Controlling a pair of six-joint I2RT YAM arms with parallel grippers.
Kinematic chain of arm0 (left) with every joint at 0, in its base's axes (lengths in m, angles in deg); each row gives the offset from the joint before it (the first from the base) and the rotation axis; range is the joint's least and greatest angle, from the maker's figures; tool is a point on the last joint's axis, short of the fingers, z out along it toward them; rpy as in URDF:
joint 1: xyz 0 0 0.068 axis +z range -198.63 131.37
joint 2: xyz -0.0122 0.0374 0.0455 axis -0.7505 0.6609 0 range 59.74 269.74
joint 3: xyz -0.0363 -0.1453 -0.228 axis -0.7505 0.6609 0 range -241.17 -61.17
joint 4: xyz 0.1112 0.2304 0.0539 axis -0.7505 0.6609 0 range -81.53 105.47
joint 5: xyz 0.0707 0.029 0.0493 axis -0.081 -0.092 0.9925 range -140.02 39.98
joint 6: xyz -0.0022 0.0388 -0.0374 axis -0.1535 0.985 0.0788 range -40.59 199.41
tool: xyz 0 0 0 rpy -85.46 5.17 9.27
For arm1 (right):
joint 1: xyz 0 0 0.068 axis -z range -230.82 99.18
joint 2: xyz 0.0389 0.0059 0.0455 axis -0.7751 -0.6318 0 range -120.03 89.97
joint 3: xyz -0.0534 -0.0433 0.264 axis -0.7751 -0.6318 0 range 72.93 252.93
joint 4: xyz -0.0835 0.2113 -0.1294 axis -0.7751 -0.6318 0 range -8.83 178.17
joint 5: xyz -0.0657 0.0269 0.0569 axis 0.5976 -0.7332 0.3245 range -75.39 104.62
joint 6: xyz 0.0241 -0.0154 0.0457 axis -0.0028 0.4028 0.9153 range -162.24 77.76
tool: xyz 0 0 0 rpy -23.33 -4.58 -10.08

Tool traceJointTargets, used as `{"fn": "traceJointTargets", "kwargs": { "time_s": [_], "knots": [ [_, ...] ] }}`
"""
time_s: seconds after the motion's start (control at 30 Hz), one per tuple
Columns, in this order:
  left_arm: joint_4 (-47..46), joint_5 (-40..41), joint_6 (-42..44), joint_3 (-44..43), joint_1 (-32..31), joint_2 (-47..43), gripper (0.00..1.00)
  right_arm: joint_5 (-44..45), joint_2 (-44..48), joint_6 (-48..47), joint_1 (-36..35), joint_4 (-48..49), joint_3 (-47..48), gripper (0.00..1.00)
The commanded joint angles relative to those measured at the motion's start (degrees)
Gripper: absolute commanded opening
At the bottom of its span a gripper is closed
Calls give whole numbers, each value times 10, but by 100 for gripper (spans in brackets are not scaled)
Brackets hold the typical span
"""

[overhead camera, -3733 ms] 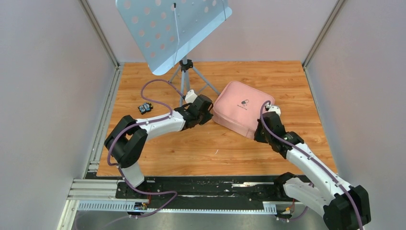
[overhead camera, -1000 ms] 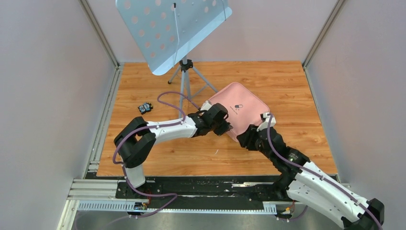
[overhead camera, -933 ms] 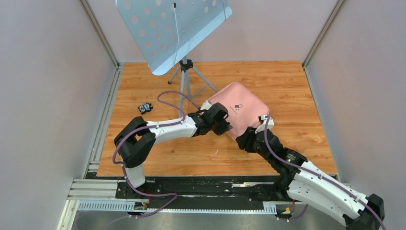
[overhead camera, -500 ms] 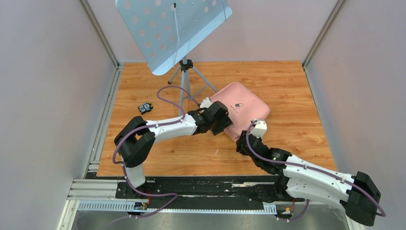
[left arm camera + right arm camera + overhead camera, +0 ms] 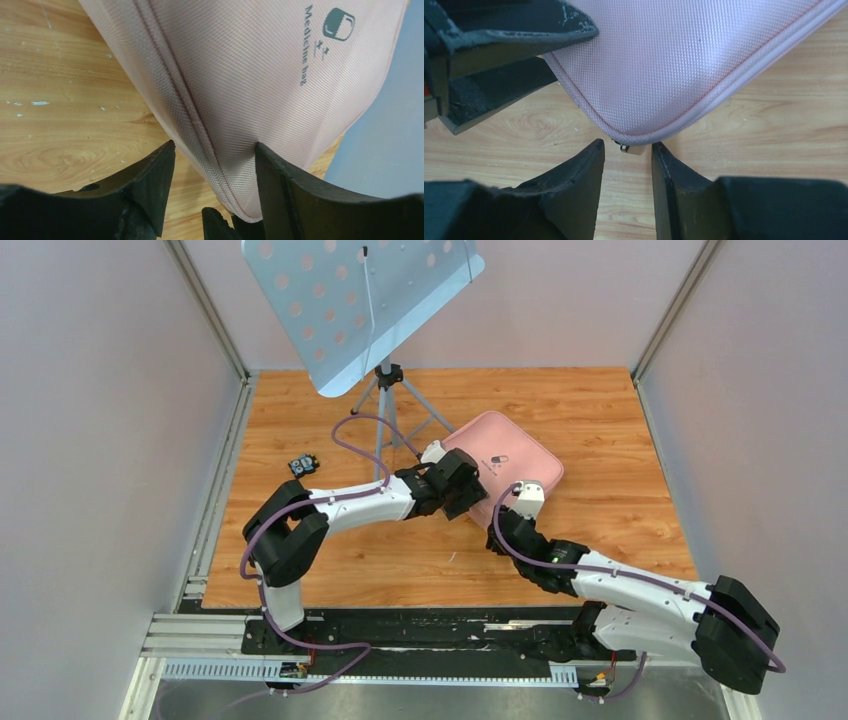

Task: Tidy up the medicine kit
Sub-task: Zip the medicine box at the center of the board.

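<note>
The pink medicine kit (image 5: 515, 455) lies zipped shut on the wooden table, its pill logo facing up. My left gripper (image 5: 472, 498) is open around the kit's near-left edge (image 5: 260, 75): the right finger (image 5: 280, 190) touches the fabric and the left finger (image 5: 150, 185) stands apart. My right gripper (image 5: 493, 523) is open at the kit's near corner (image 5: 664, 65). The small zipper pull (image 5: 631, 148) hangs just at its fingertips (image 5: 626, 147), touching neither. The left gripper's fingers (image 5: 499, 30) show at the top left of the right wrist view.
A blue perforated music stand (image 5: 360, 300) on a tripod (image 5: 395, 415) stands behind the left arm. A small black object (image 5: 303, 465) lies on the table to the left. Grey walls close in both sides.
The left gripper has opened from shut on the kit's edge. The right arm has swung down and left, bringing its gripper to the kit's near corner. The kit has settled flatter.
</note>
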Motion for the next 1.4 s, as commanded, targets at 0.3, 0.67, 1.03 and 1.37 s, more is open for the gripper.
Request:
{"fn": "traceJointTargets", "kwargs": {
  "time_s": [0.3,0.67,1.03,1.37],
  "knots": [
    [8,7,7,-21,9,10,41,12,-24,-37,23,80,10,24],
    [5,-3,3,-22,9,14,28,11,-7,-49,29,82,-2,6],
    [7,-4,0,-18,9,13,0,65,61,-38,30,41,-28,0],
    [11,7,9,5,18,-15,0,66,59,20,43,-31,-22,0]
  ]
}}
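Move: The zipper pull hangs at the medicine box's near corner, between the right hand's half-open fingertips and about 1 cm ahead of them; the corner itself is some 2 cm ahead. The box's middle lies roughly 14 cm straight ahead of the right hand, a few centimetres lower. The left hand's open fingers straddle the near-left rim; from them the pull is about 6 cm back, 5 cm right and slightly lower, the box's middle 7 cm ahead and 5 cm right. The right hand eases about 1 cm forward to the corner and shuts its fingers on the zipper pull, then draws it some 2 cm to the right with hardly any turn of the wrist. Meanwhile the left fingers close from wide to about a quarter open and pinch the near-left rim between them, the left hand staying almost in place until it gives about 1 cm to the right and up as the right hand pulls. ##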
